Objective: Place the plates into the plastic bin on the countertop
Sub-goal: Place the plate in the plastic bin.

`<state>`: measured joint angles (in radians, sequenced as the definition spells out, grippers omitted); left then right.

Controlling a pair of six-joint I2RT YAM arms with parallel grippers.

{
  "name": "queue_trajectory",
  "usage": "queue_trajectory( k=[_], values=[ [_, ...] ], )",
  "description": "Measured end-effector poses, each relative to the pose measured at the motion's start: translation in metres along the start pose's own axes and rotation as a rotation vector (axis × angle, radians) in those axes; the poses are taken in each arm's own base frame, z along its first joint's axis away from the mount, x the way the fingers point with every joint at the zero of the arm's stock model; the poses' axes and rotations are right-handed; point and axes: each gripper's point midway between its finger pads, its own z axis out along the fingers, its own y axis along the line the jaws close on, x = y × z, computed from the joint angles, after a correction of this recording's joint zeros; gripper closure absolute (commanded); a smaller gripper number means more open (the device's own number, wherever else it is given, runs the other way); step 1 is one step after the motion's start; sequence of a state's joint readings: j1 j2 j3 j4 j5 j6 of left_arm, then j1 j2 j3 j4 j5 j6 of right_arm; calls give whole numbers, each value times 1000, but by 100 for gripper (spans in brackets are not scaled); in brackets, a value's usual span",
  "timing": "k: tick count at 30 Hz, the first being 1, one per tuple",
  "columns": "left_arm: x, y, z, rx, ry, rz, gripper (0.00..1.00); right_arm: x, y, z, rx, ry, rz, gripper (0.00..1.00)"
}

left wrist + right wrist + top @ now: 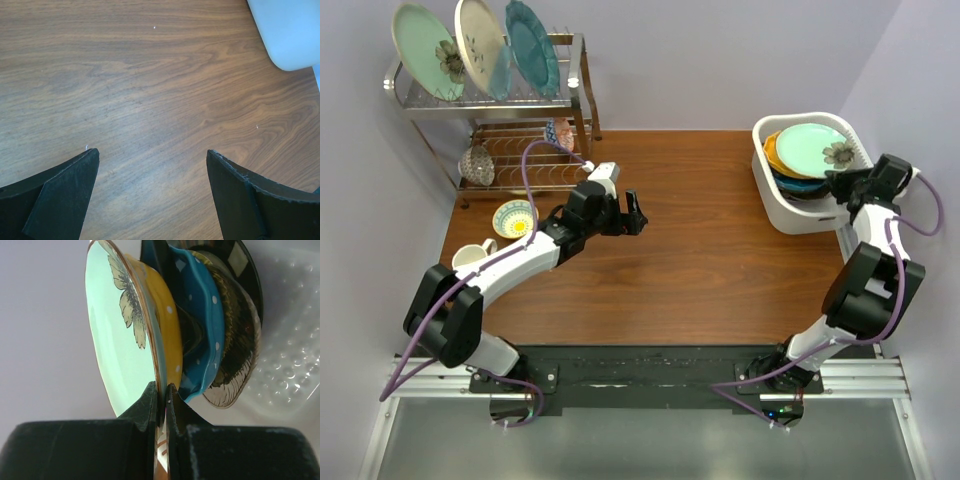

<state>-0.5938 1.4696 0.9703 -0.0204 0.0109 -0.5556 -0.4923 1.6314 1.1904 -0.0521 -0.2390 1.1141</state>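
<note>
The white plastic bin (771, 196) stands at the table's far right and holds a stack of plates. On top lies a pale green flowered plate (810, 145) over a yellow one (772, 152) and a blue one (802, 187). My right gripper (841, 184) is shut on the near rim of that green plate (115, 330). In the right wrist view the yellow plate (169, 325), the blue plate (202, 330) and a dark patterned plate (240, 340) lie behind it. My left gripper (635, 212) hangs open over bare wood (152, 152), with nothing between its fingers.
A chrome wire rack (575, 100) at the back left carries three large upright plates (480, 45). A small patterned bowl (513, 217) and a cream cup (470, 258) sit at the table's left edge. The bin's corner (290, 30) shows in the left wrist view.
</note>
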Motion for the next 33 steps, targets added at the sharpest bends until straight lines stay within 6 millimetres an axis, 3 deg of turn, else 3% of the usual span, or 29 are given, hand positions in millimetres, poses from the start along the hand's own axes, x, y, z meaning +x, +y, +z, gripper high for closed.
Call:
queue_trajectory(
  k=[11,15,19,24,30,33],
  values=[
    [0,0,0,-1,1,0,7,6,-2,9,-9,26,19,100],
    [1,0,0,-1,2,0,7,6,-2,12,-14,33,18,93],
    [2,1,1,-3,5,0,7,9,0,14,-27,41,13,72],
    [2,1,1,-4,7,0,7,7,15,14,-87,29,-12,59],
    [2,1,1,-4,7,1,6,12,7,9,-80,32,-21,41],
    [2,1,1,-4,7,1,6,18,-1,1,-71,35,-28,23]
  ],
)
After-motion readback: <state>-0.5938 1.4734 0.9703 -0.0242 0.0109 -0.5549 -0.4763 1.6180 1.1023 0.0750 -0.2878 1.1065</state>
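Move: The right hand pinches the mint plate by its near edge, the plate's middle about 8 cm ahead, 4 cm left and roughly level. Its place, the yellow plate on top of the stack in the bin, is some 7 cm ahead, 8 cm left and 3 cm lower; the blue plate is 5 cm ahead, 7 cm left and 7 cm below. For the left hand, the yellow plate lies about 18 cm ahead, 43 cm right, near its own height. Still holding the mint plate over the stack in the bin, the right hand creeps about 1 cm forward and 1 cm down towards the yellow plate, then opens its fingers wide as it edges on another centimetre forward and lifts slightly. Having let go, with the fingers still spreading, it draws back about 2 cm from the mint plate, sinking a little and drifting left, its wrist hardly turning. ##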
